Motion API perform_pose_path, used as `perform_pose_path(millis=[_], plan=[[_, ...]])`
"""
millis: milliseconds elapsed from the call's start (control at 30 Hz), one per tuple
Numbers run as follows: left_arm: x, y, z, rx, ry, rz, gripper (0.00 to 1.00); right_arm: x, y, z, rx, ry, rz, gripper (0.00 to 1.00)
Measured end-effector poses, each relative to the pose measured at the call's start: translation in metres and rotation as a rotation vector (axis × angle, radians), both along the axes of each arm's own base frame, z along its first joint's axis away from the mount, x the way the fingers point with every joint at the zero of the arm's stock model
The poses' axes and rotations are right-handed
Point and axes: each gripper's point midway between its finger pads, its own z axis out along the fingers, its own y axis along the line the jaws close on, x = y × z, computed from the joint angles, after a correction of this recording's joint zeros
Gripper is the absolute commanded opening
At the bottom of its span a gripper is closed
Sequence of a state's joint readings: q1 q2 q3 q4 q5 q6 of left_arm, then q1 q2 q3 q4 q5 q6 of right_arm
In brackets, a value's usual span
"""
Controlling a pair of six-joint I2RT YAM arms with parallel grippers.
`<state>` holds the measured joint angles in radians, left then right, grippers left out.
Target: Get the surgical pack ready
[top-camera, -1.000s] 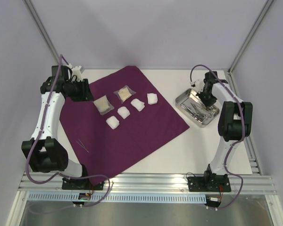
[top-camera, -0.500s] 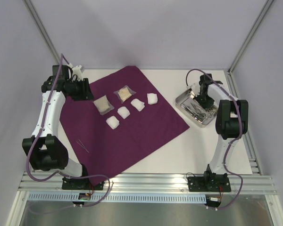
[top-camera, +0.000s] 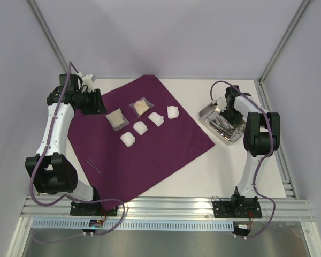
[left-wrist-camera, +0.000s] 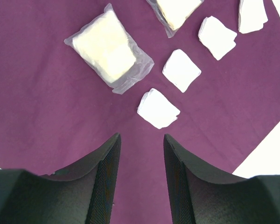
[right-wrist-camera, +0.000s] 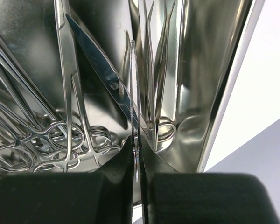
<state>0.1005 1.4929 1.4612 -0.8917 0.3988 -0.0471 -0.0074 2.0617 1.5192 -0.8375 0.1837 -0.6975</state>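
The dark-purple cloth point(top-camera: 150, 147) lies flat on the table. On it are several white gauze pads point(top-camera: 140, 127) and two tan packets point(top-camera: 116, 119). My left gripper point(left-wrist-camera: 141, 137) hovers open over the cloth's far left part, just short of a gauze pad point(left-wrist-camera: 158, 108) and a packet point(left-wrist-camera: 107, 49), with nothing between its fingers. The steel tray point(top-camera: 205, 112) sits to the right of the cloth. My right gripper point(right-wrist-camera: 136, 140) reaches down into it, shut on a thin steel forceps point(right-wrist-camera: 134, 84) that stands among the other instruments.
A thin steel instrument point(top-camera: 94, 165) lies on the cloth's near left part. Scissors point(right-wrist-camera: 98, 60) and several ring-handled instruments point(right-wrist-camera: 60, 135) crowd the tray next to its right wall point(right-wrist-camera: 210, 70). Frame posts stand at the table's far corners.
The right arm has lowered its gripper a little into the tray. The left gripper has barely shifted.
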Motion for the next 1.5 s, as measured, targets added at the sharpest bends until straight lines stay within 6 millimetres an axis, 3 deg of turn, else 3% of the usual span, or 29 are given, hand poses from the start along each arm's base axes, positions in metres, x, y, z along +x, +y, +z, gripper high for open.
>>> perform_pose_path(millis=[500, 1200, 1333, 1500], plan=[[0.002, 0.001, 0.0, 0.005, -0.003, 0.007, 0.5, 0.003, 0.012, -0.007, -0.033, 0.02, 0.043, 0.09], [0.002, 0.006, -0.002, 0.028, 0.0, 0.021, 0.52, 0.003, 0.013, -0.004, -0.066, 0.019, 0.043, 0.31], [0.0, 0.009, -0.001, 0.042, 0.0, 0.031, 0.53, 0.003, 0.017, 0.008, -0.089, 0.003, 0.052, 0.37], [-0.006, 0.016, 0.011, 0.079, -0.029, 0.063, 0.56, 0.009, 0.022, 0.041, -0.103, -0.074, 0.043, 0.49]])
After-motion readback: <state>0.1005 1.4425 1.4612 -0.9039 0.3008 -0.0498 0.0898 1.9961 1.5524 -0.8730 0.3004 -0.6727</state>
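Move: The right hand holds a pair of tweezers low over its end of the tray, whose middle lies about 7 cm to its left, 2 cm ahead and 2 cm below. Other tweezers lie some 4 cm ahead and 2 cm left of it, the scissors about 3 cm ahead and 5 cm left, both just below. From the left hand the tray is roughly 63 cm right, 5 cm ahead and 21 cm lower. The right hand shifts about 1 cm left and slightly down, opens, releasing the tweezers, then rises some 4.5 cm. ##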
